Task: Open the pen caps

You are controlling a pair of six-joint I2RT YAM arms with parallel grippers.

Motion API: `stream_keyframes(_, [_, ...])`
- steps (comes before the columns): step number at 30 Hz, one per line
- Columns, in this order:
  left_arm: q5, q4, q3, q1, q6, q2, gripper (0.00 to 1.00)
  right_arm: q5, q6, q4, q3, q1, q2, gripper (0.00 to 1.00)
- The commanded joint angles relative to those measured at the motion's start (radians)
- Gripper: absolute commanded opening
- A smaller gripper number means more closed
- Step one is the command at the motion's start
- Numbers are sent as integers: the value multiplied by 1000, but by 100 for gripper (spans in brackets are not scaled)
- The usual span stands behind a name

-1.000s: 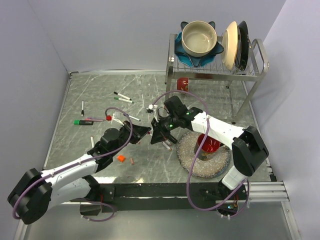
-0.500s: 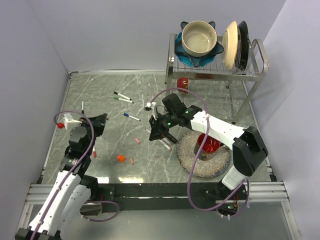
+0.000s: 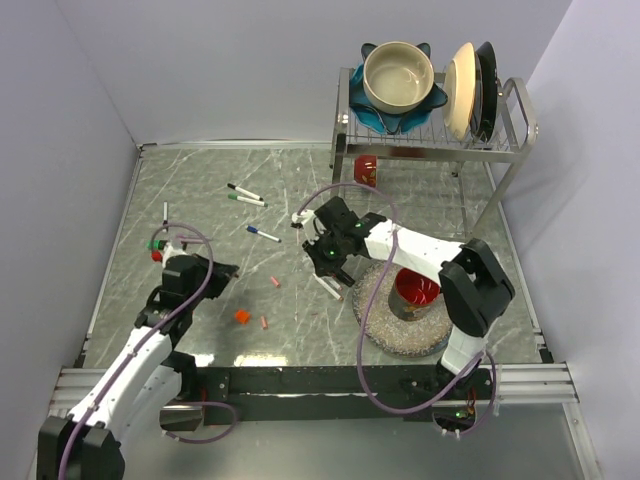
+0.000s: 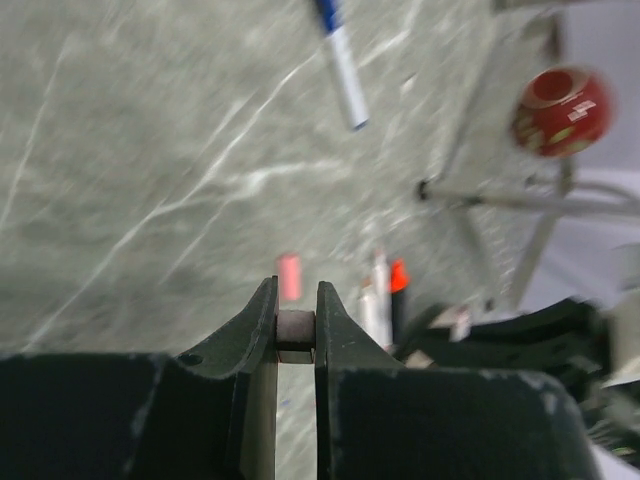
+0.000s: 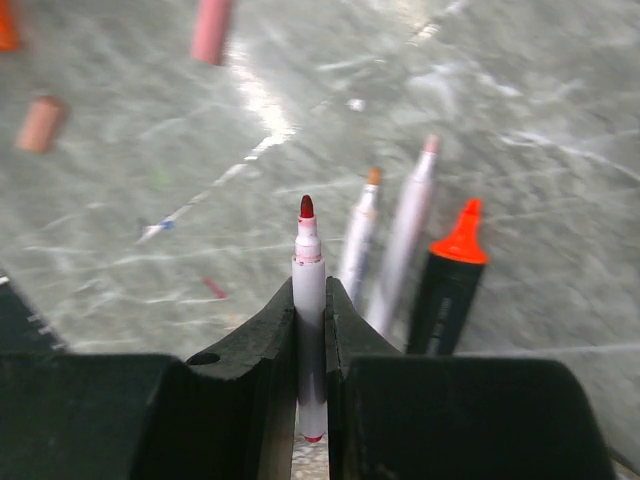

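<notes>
My left gripper sits at the left of the table, shut on a small dull-red pen cap wedged between its fingers. My right gripper hovers mid-table, shut on a white marker barrel whose bare red tip points forward. Below it lie two uncapped slim markers and a black highlighter with a bare orange tip. Loose caps lie on the table: an orange one and two pinkish ones. A blue-capped marker lies farther back.
Capped markers lie at the back left, with a green one and a thin black one near the left wall. A woven mat carries a red cup. A dish rack stands at the back right, a red mug beneath it.
The two grippers were together mid-table a second ago. My left arm has swung away to the left with the cap. My right gripper keeps the marker and has shifted slightly back.
</notes>
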Motion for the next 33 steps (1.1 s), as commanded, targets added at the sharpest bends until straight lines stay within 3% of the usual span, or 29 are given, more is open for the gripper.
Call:
stream_keyframes(1, [84,40,-29,4,57,51,1,130,-29,-26,66,7,31,12])
stream_keyframes(15, [90,93,-76,6,111,206,1,187,-46,-75,100,8,132,28])
stream_keyframes(25, [69,60,-72,6,123,222,12,173,-49,-87,107,8,131,30])
stream_keyframes(33, [70,25,-64,4,131,216,18,133,-57,-89,107,10,80,41])
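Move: The right hand holds the uncapped red-tipped pen about 5 cm above its resting place, the gap between the orange-tipped and pink-tipped pens, some 2 cm to the right and 1 cm ahead. The highlighter lies about 5 cm right, 3 cm ahead; the left-lying pink cap is 9 cm left, 1 cm back. The left hand holds a cap over bare table roughly 9 cm below and 3 cm back; from it the pink cap is 7 cm right, level, and the orange cap 7 cm straight back. The right hand lowers the red-tipped pen about 4 cm while easing right and a little forward over the row of uncapped pens, its wrist turning some 10 degrees, then stops low there and opens its fingers to let go of the pen between its neighbours. Meanwhile the left hand sinks about 8 cm towards the bare table ahead of the orange cap, drawing back some 3 cm and tipping its fingers further down, and then stays low with its cap still pinched. ##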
